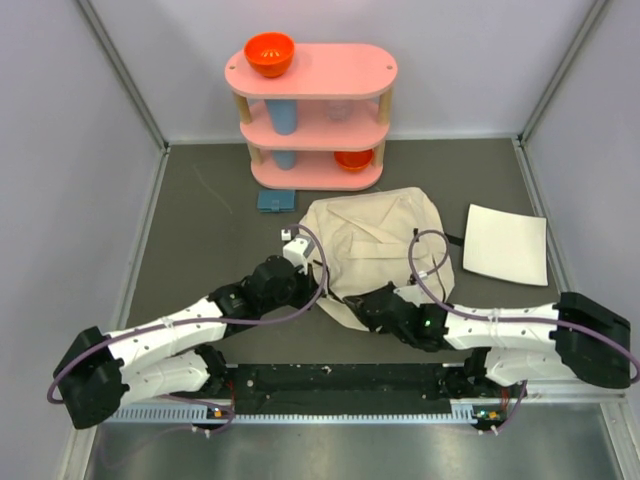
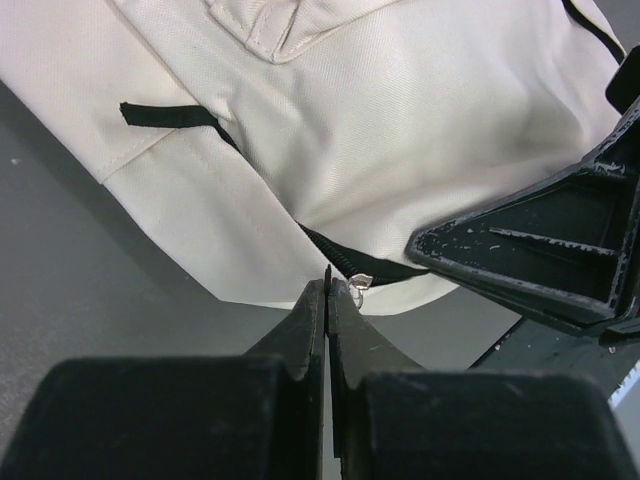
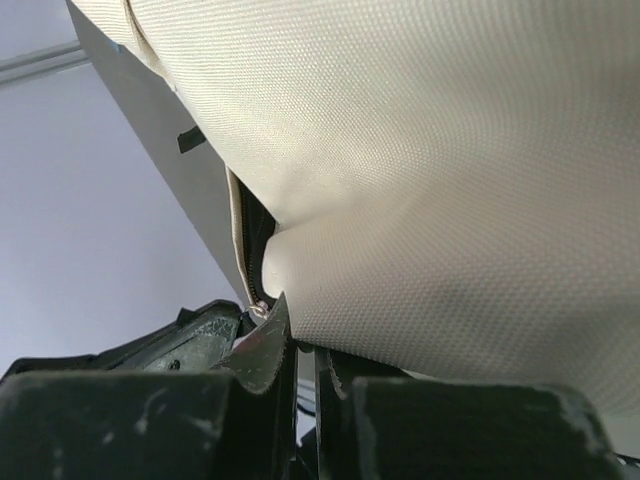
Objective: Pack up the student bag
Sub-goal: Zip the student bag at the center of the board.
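Observation:
The student bag, cream canvas, lies flat in the middle of the dark table. Both grippers meet at its near edge. My left gripper is shut, and in the left wrist view its tips pinch a thin black zipper pull beside a small metal ring on the black zipper. My right gripper is shut on a fold of the bag's fabric next to the zipper; one finger shows in front, the other is hidden under the cloth.
A pink three-tier shelf stands at the back with an orange bowl on top, blue cups and another orange bowl below. A small blue object lies before it. A flat white sheet lies right of the bag.

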You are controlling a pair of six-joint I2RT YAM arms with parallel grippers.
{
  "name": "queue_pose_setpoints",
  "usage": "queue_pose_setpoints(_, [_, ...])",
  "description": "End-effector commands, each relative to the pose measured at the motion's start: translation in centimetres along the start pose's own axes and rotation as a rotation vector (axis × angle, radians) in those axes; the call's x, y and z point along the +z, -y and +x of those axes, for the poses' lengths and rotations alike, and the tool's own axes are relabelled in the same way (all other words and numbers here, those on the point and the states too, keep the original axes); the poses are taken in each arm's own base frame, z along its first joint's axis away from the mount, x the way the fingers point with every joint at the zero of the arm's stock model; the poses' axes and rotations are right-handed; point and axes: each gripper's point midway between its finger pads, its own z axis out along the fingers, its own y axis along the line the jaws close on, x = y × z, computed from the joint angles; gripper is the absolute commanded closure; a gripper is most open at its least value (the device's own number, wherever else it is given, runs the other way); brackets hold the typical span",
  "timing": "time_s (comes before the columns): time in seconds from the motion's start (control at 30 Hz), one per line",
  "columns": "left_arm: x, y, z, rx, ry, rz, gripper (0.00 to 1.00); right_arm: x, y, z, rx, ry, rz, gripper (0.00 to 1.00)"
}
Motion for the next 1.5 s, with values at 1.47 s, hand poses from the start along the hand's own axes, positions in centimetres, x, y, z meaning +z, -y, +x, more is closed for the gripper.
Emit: queue_pose_setpoints(1.47, [6.5,-12.1,-6.7,0.071,-0.011,-0.471,1.0,-3.1,9.4,-3.0,-0.251,-0.085,0.095,1.0])
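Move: The left hand, shut on the zipper pull, has the zip's black end tab about 7 cm ahead, level sideways and some 6 cm below. The pocket fold lies roughly 12 cm ahead of the left hand, 11 cm to its right and 6 cm below. The right hand already pinches the bag's edge at its fingertips; from it the end tab is about 7 cm ahead, 6 cm left and 3 cm below. Left draws the zipper pull about 7 cm forward and down towards the tab while right drags bag edge back-right. ##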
